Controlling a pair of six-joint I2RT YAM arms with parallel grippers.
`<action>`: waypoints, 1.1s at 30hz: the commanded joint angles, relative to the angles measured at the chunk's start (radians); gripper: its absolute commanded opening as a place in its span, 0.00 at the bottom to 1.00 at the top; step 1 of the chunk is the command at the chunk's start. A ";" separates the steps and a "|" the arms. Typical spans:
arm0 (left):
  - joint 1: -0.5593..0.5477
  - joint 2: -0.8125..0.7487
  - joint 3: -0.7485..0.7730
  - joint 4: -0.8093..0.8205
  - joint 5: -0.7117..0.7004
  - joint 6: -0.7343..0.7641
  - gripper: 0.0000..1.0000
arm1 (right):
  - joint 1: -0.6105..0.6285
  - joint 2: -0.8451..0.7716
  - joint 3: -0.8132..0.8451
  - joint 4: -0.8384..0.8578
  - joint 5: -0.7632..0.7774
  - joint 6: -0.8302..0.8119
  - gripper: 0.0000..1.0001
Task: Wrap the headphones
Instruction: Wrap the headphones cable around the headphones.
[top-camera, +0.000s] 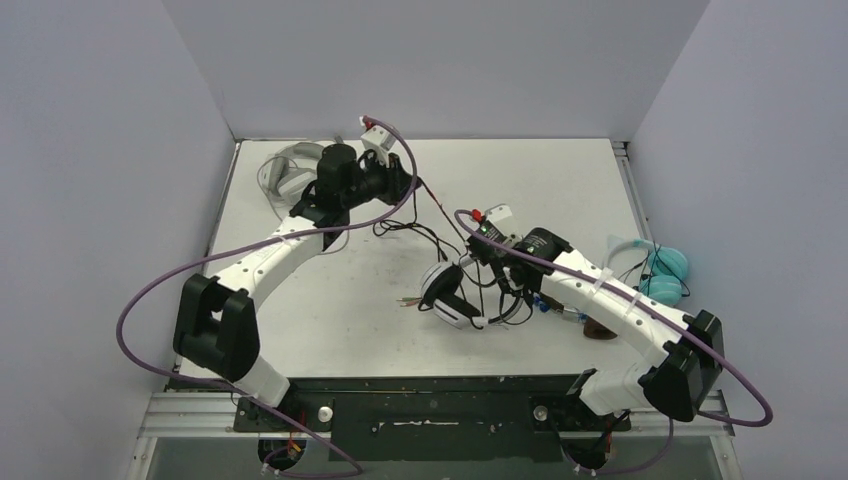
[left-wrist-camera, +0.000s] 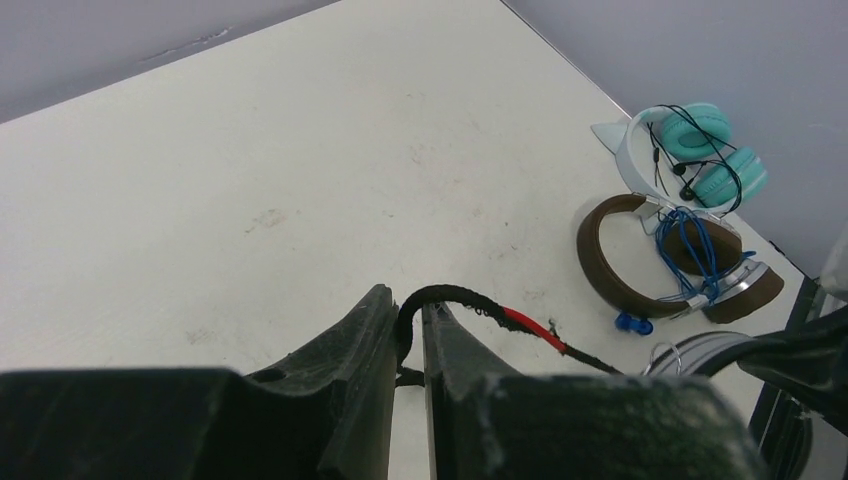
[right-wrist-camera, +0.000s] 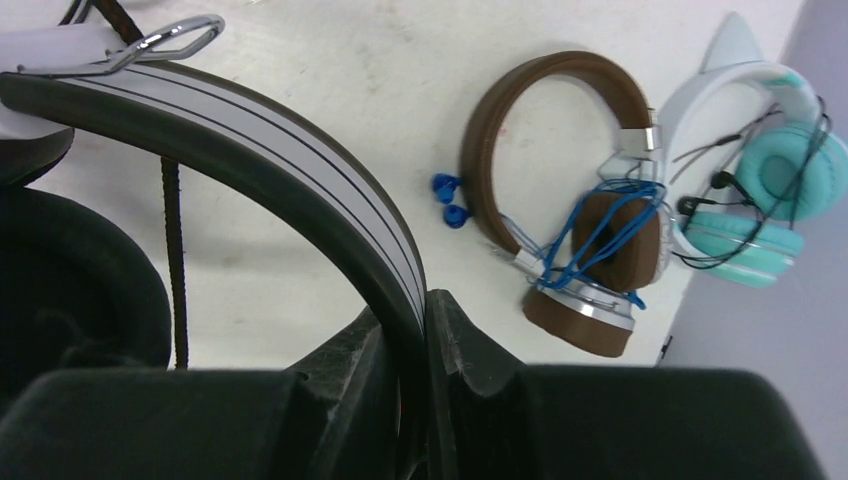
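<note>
The black-and-white headphones (top-camera: 447, 294) sit mid-table, and my right gripper (top-camera: 492, 262) is shut on their band. In the right wrist view the striped band (right-wrist-camera: 300, 175) runs between the fingers of the right gripper (right-wrist-camera: 410, 312), with a black ear cup (right-wrist-camera: 70, 290) at left. Their black cable (top-camera: 440, 233) leads back to my left gripper (top-camera: 412, 188), which is shut on it. The left wrist view shows the cable (left-wrist-camera: 455, 295) bent over the tips of the left gripper (left-wrist-camera: 408, 305), with a red stretch (left-wrist-camera: 530, 326) just beyond.
Brown headphones (right-wrist-camera: 590, 200) bound with blue cable lie at the right edge, partly under my right arm (top-camera: 620, 300). Light teal headphones (top-camera: 662, 272) lie beside them. Pale grey headphones (top-camera: 285, 170) sit at the back left, behind my left arm. Walls close three sides.
</note>
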 joint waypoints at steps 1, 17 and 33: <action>0.010 -0.110 0.008 -0.018 -0.066 0.018 0.13 | -0.053 0.010 0.057 -0.036 0.192 0.081 0.00; -0.016 -0.233 -0.138 -0.086 -0.055 -0.051 0.14 | -0.160 -0.086 -0.001 0.200 0.190 0.069 0.00; -0.017 -0.310 -0.532 0.309 -0.173 -0.231 0.68 | -0.191 -0.252 0.098 0.259 -0.152 0.072 0.00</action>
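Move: The left hand has the cable pinched, high above the table. The black-and-white headphones' ear cups, which the cable is to go round, lie about 16 cm back from it, 7 cm to its right and 13 cm lower. The right hand holds the headband, with those cups roughly 4 cm ahead, 12 cm to its left and 3 cm lower. The brown headphones lie some 10 cm ahead of the right hand, 15 cm to its right and 14 cm below. The left fingers keep their pinch on the cable as the hand lifts nearly 4 cm and draws back, then sinks about 14 cm towards the ear cups, tipping down and opening to let go of the cable. The right hand, still gripping the headband, swings some 5 cm forward and to the right, then comes back left while rising about 5 cm, its left side rolling up. ##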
